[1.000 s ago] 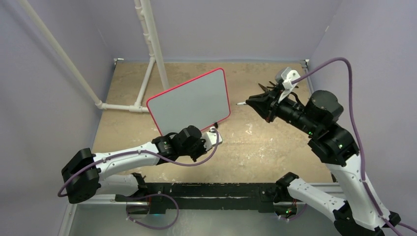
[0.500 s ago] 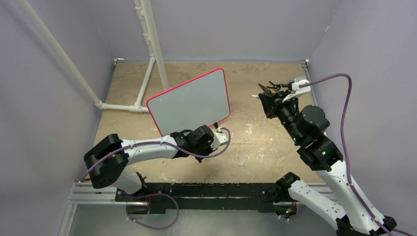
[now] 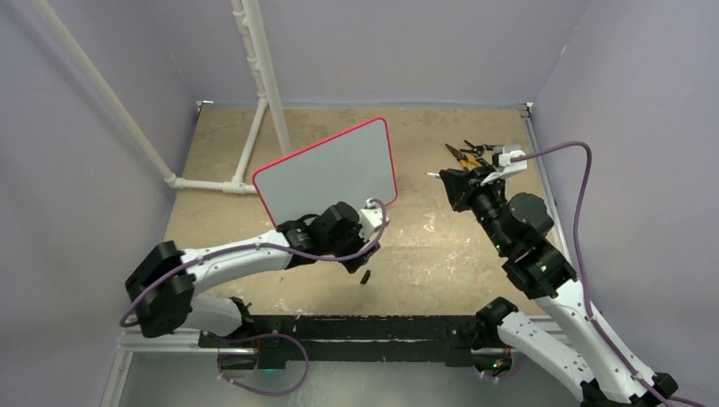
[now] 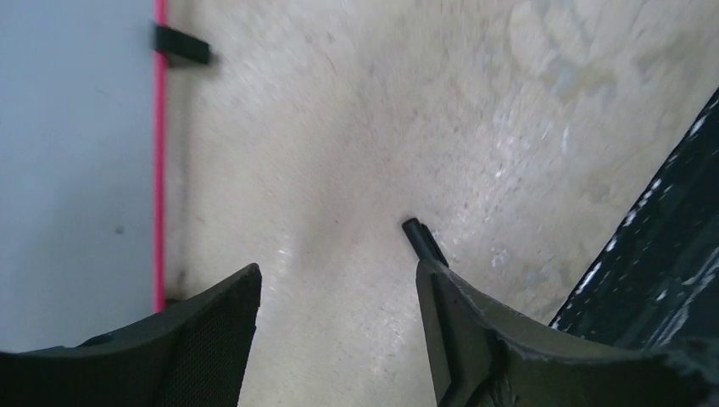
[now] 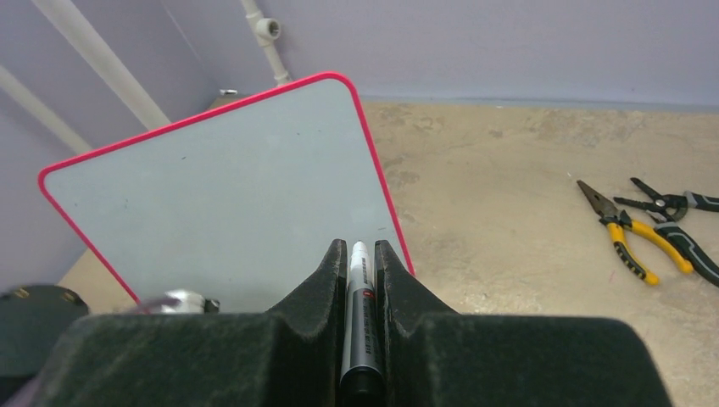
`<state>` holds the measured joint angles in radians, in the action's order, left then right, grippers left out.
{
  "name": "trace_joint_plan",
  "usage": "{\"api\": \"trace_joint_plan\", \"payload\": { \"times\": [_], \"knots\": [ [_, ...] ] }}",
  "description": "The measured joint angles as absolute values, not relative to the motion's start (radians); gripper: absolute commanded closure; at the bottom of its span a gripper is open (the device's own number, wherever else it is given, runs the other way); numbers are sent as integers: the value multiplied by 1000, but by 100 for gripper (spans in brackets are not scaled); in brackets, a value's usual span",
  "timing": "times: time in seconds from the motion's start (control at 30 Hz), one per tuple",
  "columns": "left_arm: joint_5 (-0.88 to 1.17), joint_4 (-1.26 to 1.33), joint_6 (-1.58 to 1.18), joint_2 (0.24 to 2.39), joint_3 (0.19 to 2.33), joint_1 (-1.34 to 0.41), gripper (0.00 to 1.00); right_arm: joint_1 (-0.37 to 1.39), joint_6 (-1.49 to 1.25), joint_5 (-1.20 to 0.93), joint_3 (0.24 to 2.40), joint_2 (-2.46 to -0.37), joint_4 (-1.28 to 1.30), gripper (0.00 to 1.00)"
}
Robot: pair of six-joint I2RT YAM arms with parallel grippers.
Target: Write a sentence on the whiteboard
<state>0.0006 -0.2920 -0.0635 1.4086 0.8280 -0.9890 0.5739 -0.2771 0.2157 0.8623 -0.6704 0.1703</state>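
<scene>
The whiteboard (image 3: 326, 174) stands tilted at the table's middle, pale grey with a red rim. Its face is blank and no sentence shows on it. It also shows in the right wrist view (image 5: 229, 186) and at the left of the left wrist view (image 4: 76, 170), with a black foot (image 4: 181, 47). My right gripper (image 3: 449, 182) (image 5: 360, 246) is shut on a grey marker (image 5: 359, 288), bare white tip toward the board, a short way right of it. My left gripper (image 3: 354, 257) (image 4: 337, 271) is open and empty over the table before the board. A small black cap (image 3: 366, 276) (image 4: 424, 242) lies by its right finger.
Yellow-handled pliers and a darker pair (image 3: 470, 153) (image 5: 627, 233) lie on the table at the back right. A white pipe frame (image 3: 254, 102) stands at the back left. The black base rail (image 3: 356, 326) runs along the near edge.
The black cap now lies on the table beside my open left gripper, which turned down toward the table. My right arm drew back and turned the marker to face the board.
</scene>
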Motion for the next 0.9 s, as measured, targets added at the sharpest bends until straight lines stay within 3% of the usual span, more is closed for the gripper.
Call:
{"api": "trace_joint_plan", "payload": {
  "times": [0.47, 0.7, 0.9],
  "knots": [
    [-75, -278, -83, 1195, 1163, -802, 32, 574, -249, -75, 699, -645, -139, 100],
    [-52, -316, -90, 1176, 1216, -486, 32, 574, -242, -257, 601, -729, -411, 100],
    [-25, -363, -102, 1123, 1215, -353, 30, 597, -242, -322, 574, -839, -618, 100]
  ]
}}
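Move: My right hand holds the marker; the whiteboard's middle lies about 26 cm to its left, 10 cm ahead and 22 cm below. Some 32 cm below it on the table, the yellow pliers are about 29 cm ahead and 14 cm right. From my empty left hand, the whiteboard's middle is around 17 cm ahead, 8 cm left and 6 cm up, and the marker cap about 2 cm back, 2 cm right and 5 cm below. I clear my left hand out from in front of the whiteboard: fingers still open, it shoots up about 25 cm while going forward off the cap, then swings left above the board's left part, its fingers turning from down to mostly forward. Meanwhile my right hand keeps its pinch on the marker and carries it left towards the board, at nearly constant height, turning counter-clockwise some 30 degrees and tipping the fingers up. ##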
